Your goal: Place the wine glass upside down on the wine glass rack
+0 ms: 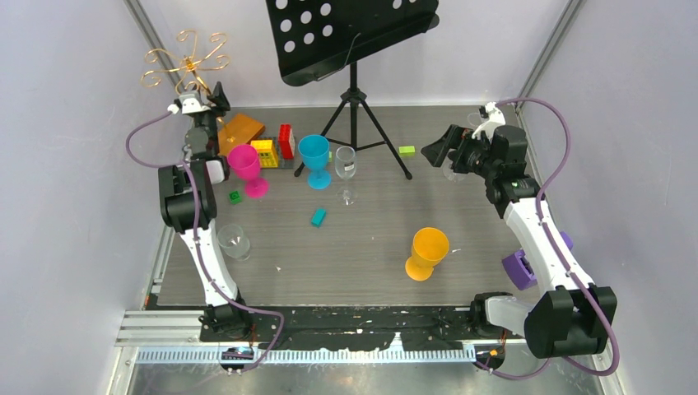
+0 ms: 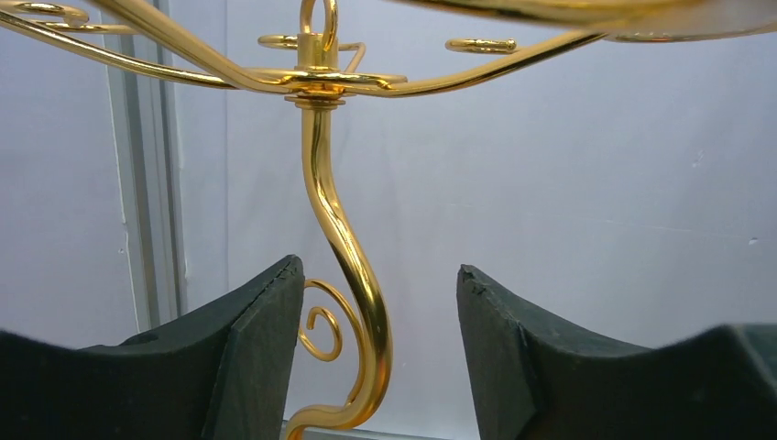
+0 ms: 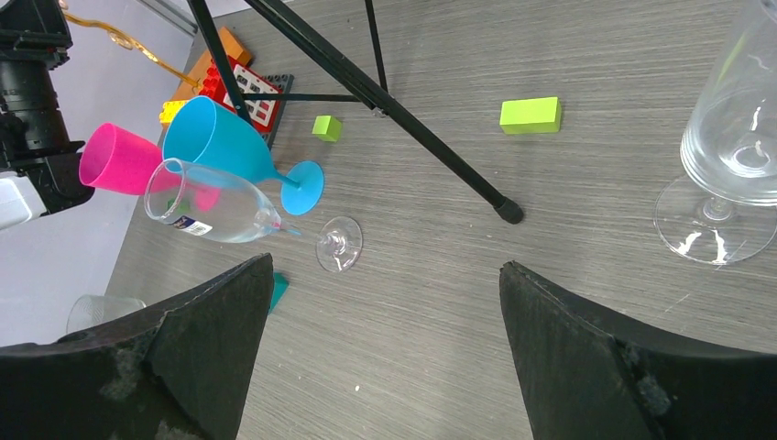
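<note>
The wine glass rack (image 1: 188, 62) is a gold wire stand with curled loops at the far left corner, on an orange base (image 1: 240, 129). My left gripper (image 1: 210, 97) is up at the rack. In the left wrist view its curved gold stem (image 2: 353, 266) runs between the spread fingers of the left gripper (image 2: 380, 270), with a gap on each side. A clear wine glass (image 1: 346, 164) stands mid-table, also seen in the right wrist view (image 3: 220, 215). Another clear wine glass (image 3: 733, 137) stands just right of my open, empty right gripper (image 3: 387, 266), (image 1: 436, 148).
A black music stand (image 1: 354, 33) spreads its tripod legs (image 3: 412, 119) over the table's middle back. Pink (image 1: 247, 164), blue (image 1: 315, 156) and orange (image 1: 428, 251) goblets stand about. A clear glass (image 1: 233, 241) sits beside the left arm. Toy bricks (image 1: 276, 148) and small blocks (image 1: 318, 216) lie scattered.
</note>
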You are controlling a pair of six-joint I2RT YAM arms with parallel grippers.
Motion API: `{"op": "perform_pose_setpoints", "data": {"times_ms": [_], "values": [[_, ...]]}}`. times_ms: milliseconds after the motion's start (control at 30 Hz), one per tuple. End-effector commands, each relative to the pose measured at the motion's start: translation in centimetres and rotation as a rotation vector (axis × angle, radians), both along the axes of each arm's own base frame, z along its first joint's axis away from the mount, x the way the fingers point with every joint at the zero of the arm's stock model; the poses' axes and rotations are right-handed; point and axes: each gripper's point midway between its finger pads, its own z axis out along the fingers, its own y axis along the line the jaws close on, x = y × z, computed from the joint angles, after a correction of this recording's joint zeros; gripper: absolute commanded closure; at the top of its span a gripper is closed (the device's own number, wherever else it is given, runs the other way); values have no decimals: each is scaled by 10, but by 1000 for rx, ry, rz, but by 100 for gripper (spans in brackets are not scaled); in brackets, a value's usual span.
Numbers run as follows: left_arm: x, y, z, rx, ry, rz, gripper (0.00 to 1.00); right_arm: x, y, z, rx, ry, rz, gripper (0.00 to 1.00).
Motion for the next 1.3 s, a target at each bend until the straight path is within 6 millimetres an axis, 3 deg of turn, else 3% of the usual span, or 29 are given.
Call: {"op": "perform_pose_setpoints", "data": {"times_ms": [0,167,333,500,833,1267], "values": [[2,3,4,13,-16,17,40,5,4,31,5,-89,23,0],[1,2,1,8,-17,11,49,5,5,32,8,-92,24,0],[0,2,-2,-1,-18,9,68,4,5,32,12,-90,28,0],[0,3,-4,-12,-22,10,75,4,6,36,16,-98,31,0],[-1,0,-2,-14,-28,-3,100,2,5,38,17,-103,27,0],[-16,6,18,-24,-54,43,100,1,7,38,23,-106,33,0]]}}
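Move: The wine glass rack's thin golden post stands between the left hand's open fingers, only about 1 cm ahead of the hand point and level with it; the rack's curled top sits about 8 cm above and 2 cm ahead. The pink goblet is roughly 13 cm back, 11 cm to the right and 19 cm lower; the brick house is 3 cm back, 13 cm right and 24 cm lower. From the right hand, the post lies about 22 cm ahead and 63 cm left, 2 cm higher. Staying practically in place, fingertips still pointing forward and up, the left hand closes its fingers steadily from about two-thirds open to nearly shut, pinching the rack's golden post below the curled top. The wrist only rolls some 5 degrees, its left side dipping, as the fingers come together. ##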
